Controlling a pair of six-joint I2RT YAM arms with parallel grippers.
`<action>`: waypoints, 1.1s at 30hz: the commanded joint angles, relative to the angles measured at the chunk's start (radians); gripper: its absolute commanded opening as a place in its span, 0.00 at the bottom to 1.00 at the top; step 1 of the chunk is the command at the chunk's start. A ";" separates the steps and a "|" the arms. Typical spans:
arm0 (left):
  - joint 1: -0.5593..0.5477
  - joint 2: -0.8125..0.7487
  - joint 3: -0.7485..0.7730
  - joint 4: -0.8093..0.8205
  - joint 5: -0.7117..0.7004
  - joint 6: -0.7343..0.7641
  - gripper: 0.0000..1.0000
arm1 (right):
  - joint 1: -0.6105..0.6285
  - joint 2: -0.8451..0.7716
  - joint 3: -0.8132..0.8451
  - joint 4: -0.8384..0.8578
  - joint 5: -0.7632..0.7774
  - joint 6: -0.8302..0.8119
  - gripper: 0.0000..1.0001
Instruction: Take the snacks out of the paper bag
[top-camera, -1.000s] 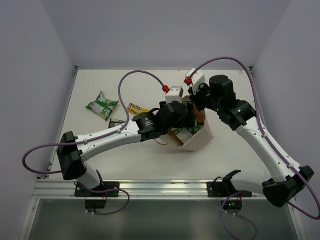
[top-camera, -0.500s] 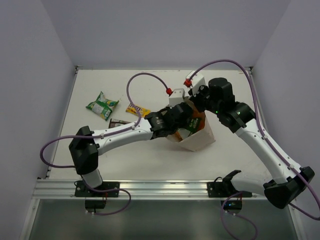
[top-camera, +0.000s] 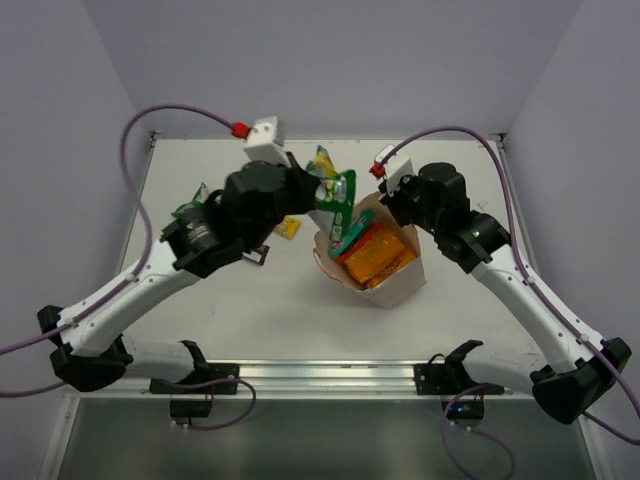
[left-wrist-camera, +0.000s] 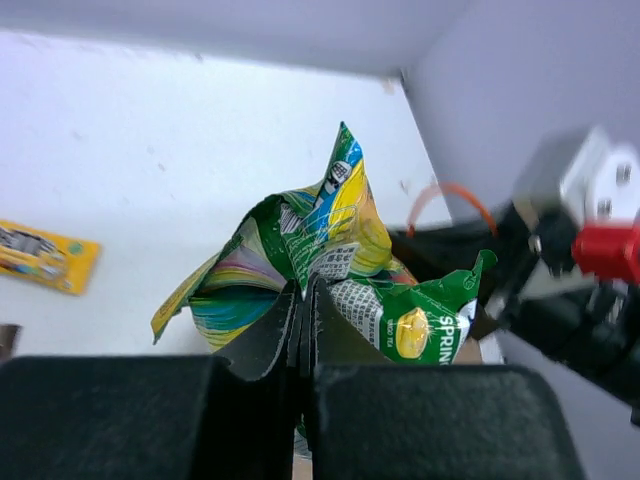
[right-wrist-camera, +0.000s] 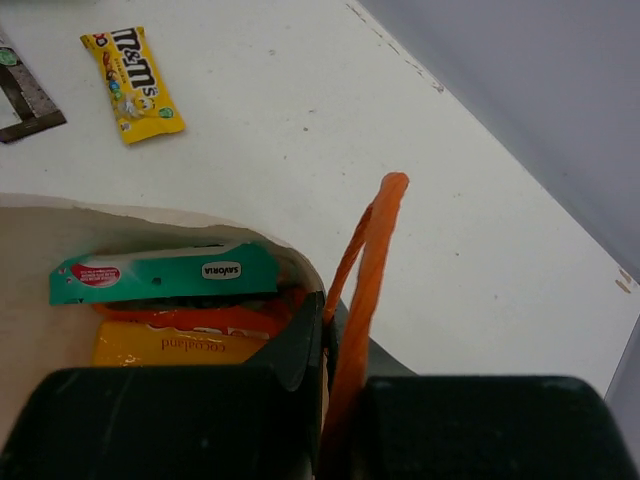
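My left gripper (top-camera: 310, 190) (left-wrist-camera: 303, 290) is shut on a crumpled green-white snack pouch (top-camera: 335, 195) (left-wrist-camera: 335, 235), held in the air just above and left of the paper bag's mouth. The beige paper bag (top-camera: 400, 285) stands in the middle of the table. My right gripper (top-camera: 388, 208) (right-wrist-camera: 335, 310) is shut on its rim (right-wrist-camera: 150, 215), by the orange string handle (right-wrist-camera: 370, 250). Inside the bag lie a teal pouch (right-wrist-camera: 165, 272) (top-camera: 350, 238), orange bags (top-camera: 375, 252) (right-wrist-camera: 200, 318) and a yellow bar (right-wrist-camera: 170, 345).
On the table left of the bag lie a yellow M&M's packet (right-wrist-camera: 130, 80) (left-wrist-camera: 45, 257) (top-camera: 288, 228), a dark brown bar (right-wrist-camera: 25, 95) and a green-white pouch (top-camera: 198, 208), the last partly behind my left arm. Purple walls enclose the table.
My left gripper, open inside the bag a second ago, shut on the green pouch and rose up and left with it. The right gripper kept its hold on the rim.
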 joint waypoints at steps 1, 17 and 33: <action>0.165 -0.097 0.045 -0.068 -0.018 0.087 0.00 | -0.006 -0.066 0.016 0.181 0.038 -0.020 0.00; 0.609 0.330 0.016 0.292 0.336 0.268 0.45 | -0.003 -0.065 0.035 0.138 -0.005 -0.007 0.00; 0.162 -0.189 -0.302 0.369 0.602 0.604 0.73 | 0.007 0.000 0.194 0.038 -0.096 -0.119 0.00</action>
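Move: The green snack packet already hangs in the left fingers; the bare patch of table it is bound for lies about 36 cm ahead, 3 cm to the left and 36 cm below. From this hand the yellow M&M's packet is some 15 cm ahead and 12 cm left, the brown packet 6 cm ahead and 21 cm left, and the paper bag's mouth 5 cm back, 9 cm right and 16 cm lower. From the right hand the patch is roughly 30 cm ahead, 15 cm left and 29 cm down. The green packet is swung by the left hand about 13 cm left and slightly up, then forward some 20 cm and down about 20 cm towards the table's far side, where the fingers open wide and let go. The hand then whips back, up and right, still open, turning clockwise and tipping up some 30 degrees, back beside the bag's mouth; the right hand keeps pinching the bag's rim and orange handle. ##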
